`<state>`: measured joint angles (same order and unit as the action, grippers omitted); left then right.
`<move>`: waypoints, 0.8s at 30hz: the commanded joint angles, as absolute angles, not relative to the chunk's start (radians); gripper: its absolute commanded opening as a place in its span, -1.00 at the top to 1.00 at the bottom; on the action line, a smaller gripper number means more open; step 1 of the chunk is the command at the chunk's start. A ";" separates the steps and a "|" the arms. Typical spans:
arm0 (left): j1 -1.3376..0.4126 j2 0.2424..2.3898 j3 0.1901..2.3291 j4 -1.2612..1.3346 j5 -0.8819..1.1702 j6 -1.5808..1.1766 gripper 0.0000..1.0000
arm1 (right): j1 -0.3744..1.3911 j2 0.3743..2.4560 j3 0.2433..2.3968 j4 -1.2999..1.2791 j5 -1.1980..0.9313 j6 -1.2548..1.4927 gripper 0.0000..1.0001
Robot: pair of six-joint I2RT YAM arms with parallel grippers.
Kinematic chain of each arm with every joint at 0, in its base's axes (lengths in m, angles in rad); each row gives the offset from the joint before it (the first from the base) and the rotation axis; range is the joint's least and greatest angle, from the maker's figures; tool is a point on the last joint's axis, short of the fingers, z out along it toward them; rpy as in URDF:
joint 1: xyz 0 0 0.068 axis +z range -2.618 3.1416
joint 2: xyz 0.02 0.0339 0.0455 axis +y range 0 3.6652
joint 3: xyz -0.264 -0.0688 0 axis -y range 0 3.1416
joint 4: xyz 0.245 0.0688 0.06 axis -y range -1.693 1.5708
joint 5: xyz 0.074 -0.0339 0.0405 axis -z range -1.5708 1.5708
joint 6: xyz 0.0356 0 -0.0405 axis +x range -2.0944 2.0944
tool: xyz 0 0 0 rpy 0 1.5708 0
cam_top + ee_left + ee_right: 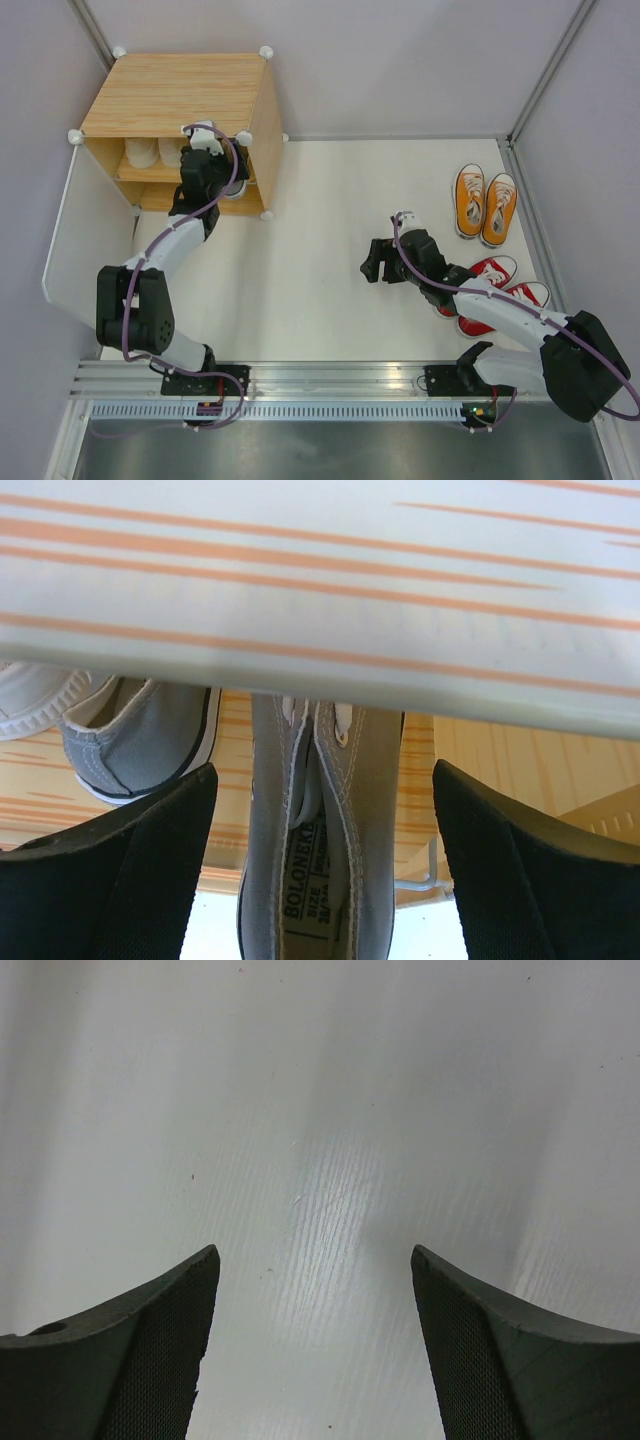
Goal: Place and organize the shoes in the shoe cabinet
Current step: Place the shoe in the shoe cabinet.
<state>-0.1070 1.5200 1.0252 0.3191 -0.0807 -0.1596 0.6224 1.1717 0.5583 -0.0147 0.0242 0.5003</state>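
My left gripper (pixel 324 768) reaches into the front of the light-wood shoe cabinet (pixel 175 95) and is open. A grey shoe (pixel 320 830) lies between its fingers, heel toward the camera, with a gap on both sides. A second grey shoe (pixel 140 745) lies just to its left on the wooden board. A cream shoe (pixel 30 695) is further left, and the cream pair (pixel 155 150) shows on the shelf. The orange pair (pixel 485 205) stands at the far right. The red pair (pixel 495 290) lies below it, partly under the right arm. My right gripper (pixel 375 262) hangs open over bare table.
The cabinet's white door (pixel 85 250) stands swung open at the left, beside the left arm. Grey walls and metal posts close in the white table (pixel 320 200) on three sides. A metal rail (pixel 330 380) carrying both arm bases runs along the near edge.
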 commanded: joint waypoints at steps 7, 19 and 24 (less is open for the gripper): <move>-0.100 1.427 0.968 0.350 -0.098 -0.276 -0.84 | 0.620 1.166 0.589 0.015 0.037 0.486 -0.63; -0.101 1.324 0.908 0.456 -0.060 -0.268 -0.86 | 0.620 1.149 0.584 0.017 0.040 0.485 -0.63; -0.100 1.283 0.861 0.449 -0.037 -0.259 -0.87 | 0.620 1.149 0.584 0.018 0.034 0.486 -0.62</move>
<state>-0.1032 1.3277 0.8906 0.4015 -0.0677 -0.2436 0.6224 1.1706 0.5583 -0.0143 0.0238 0.4999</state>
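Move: The left hand's open fingers straddle the heel end of the just-placed grey shoe on the cabinet's upper shelf; the shoe's middle is about 6 cm ahead, straight in line and some 3 cm lower. The other grey shoe stands roughly 9 cm to its left and 4 cm farther in, the nearer cream shoe another 8 cm left of that. From the right hand, the placed shoe lies around 28 cm ahead, 32 cm left and 11 cm higher. With no contact with the grey shoe to be seen and the fingers staying wide open, the left hand draws back from the heel, dipping a touch first, then climbs about 4 cm in front of the cabinet opening while ending nearly 4 cm farther back. On the way the fingers tip up by some 10 degrees, with a slight roll, left side down. ##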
